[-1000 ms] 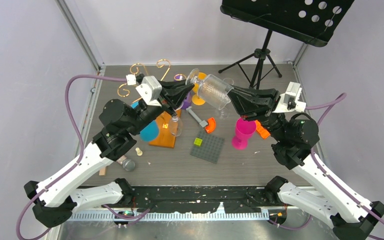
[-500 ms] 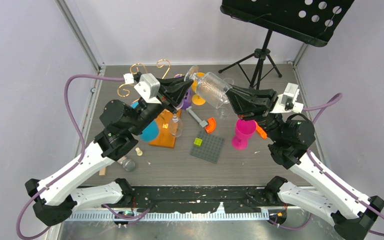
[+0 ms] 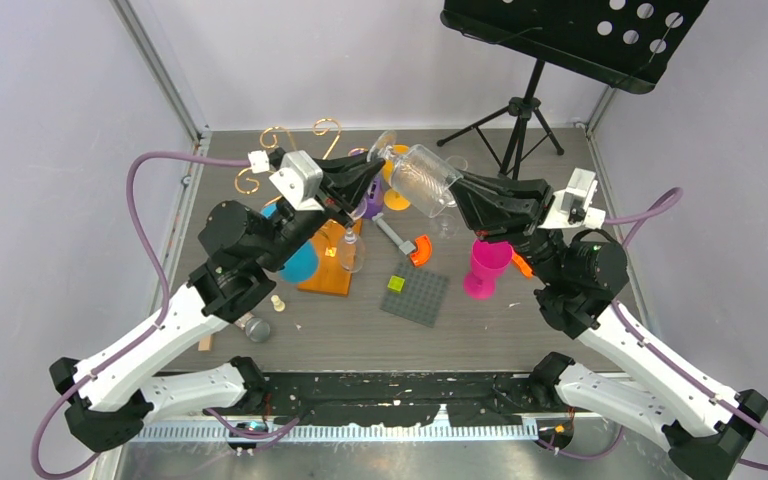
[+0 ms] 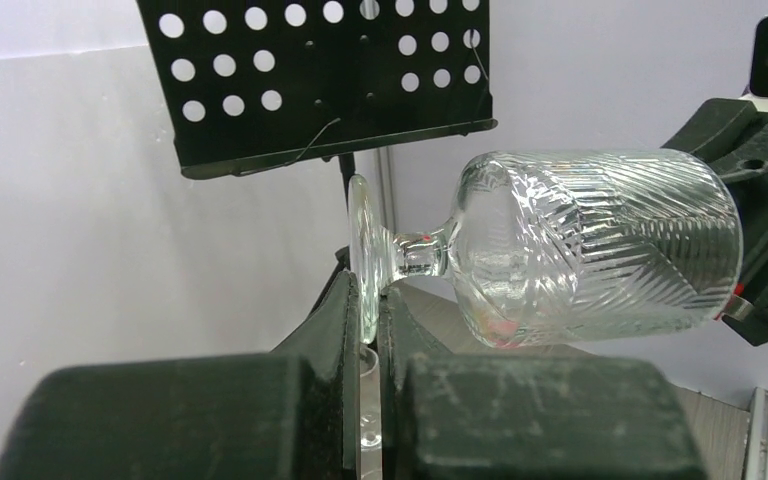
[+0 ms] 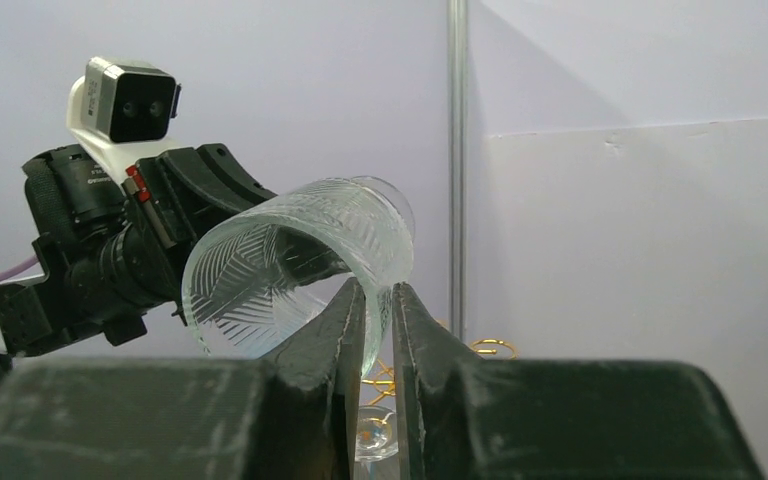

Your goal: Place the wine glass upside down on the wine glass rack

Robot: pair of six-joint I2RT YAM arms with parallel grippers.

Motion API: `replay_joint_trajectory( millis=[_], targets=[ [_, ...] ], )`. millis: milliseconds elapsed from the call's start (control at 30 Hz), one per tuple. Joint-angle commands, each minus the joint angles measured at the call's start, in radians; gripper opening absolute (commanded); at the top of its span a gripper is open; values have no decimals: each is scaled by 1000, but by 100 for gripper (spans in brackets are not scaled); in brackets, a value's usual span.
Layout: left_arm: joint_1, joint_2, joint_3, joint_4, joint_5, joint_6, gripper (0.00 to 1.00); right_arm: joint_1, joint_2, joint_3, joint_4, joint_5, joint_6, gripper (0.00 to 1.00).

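The wine glass (image 3: pixel 422 180), clear with cut leaf patterns, hangs on its side in mid-air between both arms, foot to the left. My left gripper (image 3: pixel 378 168) is shut on the edge of the glass's flat foot (image 4: pixel 363 250), seen as jaws pinching the disc (image 4: pixel 370 300). My right gripper (image 3: pixel 457 190) is opening at the bowl's rim wall (image 5: pixel 375 295), one finger inside the bowl (image 5: pixel 290 265). The wine glass rack shows gold scroll arms (image 3: pixel 280 135) behind my left arm and an orange base (image 3: pixel 325 268) beneath it. Its gold wire also shows low in the right wrist view (image 5: pixel 490 348).
A second clear glass (image 3: pixel 350 255) stands by the orange base. A pink cup (image 3: pixel 487 265), grey studded plate (image 3: pixel 417 295), blue disc (image 3: pixel 300 262) and small orange pieces (image 3: pixel 420 250) lie below. The black music stand (image 3: pixel 570 30) with its tripod (image 3: pixel 520 120) stands back right.
The left jaws have closed onto the glass's foot. The glass and both grippers have shifted slightly left.
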Motion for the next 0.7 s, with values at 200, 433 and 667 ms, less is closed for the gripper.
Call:
replay_joint_trajectory(
  millis=[200,433,667],
  targets=[
    [1,-50,-4,134,-131,32,0,32,19,-19,36,-112,14,32],
    [1,-58,-6,111,-169,60,0,32,10,-29,33,-104,-4,43],
    [3,-115,-22,73,-257,178,0,32,-30,-57,34,-81,-77,59]
  ],
)
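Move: The left hand already pinches the wine glass by its foot. From this hand the top of the wine glass rack stands about 8 cm ahead, 9 cm to the left and some 10 cm lower; a clear glass hangs from the rack about 5 cm ahead and 5 cm left, and the blue goblet about 3 cm ahead and 14 cm left, both lower. From the right hand, still on the rim, the rack top is about 12 cm ahead and 19 cm left, some 10 cm below. The right fingers open wide and let go of the wine glass's rim, the right hand sinking about 2.5 cm and easing some 2 cm left so that its tips end clear below the bowl. Meanwhile the left hand, its fingers still shut on the foot, carries the glass away about 3 cm left and a little forward towards the rack, staying nearly level and turning some 10 degrees counter-clockwise. ##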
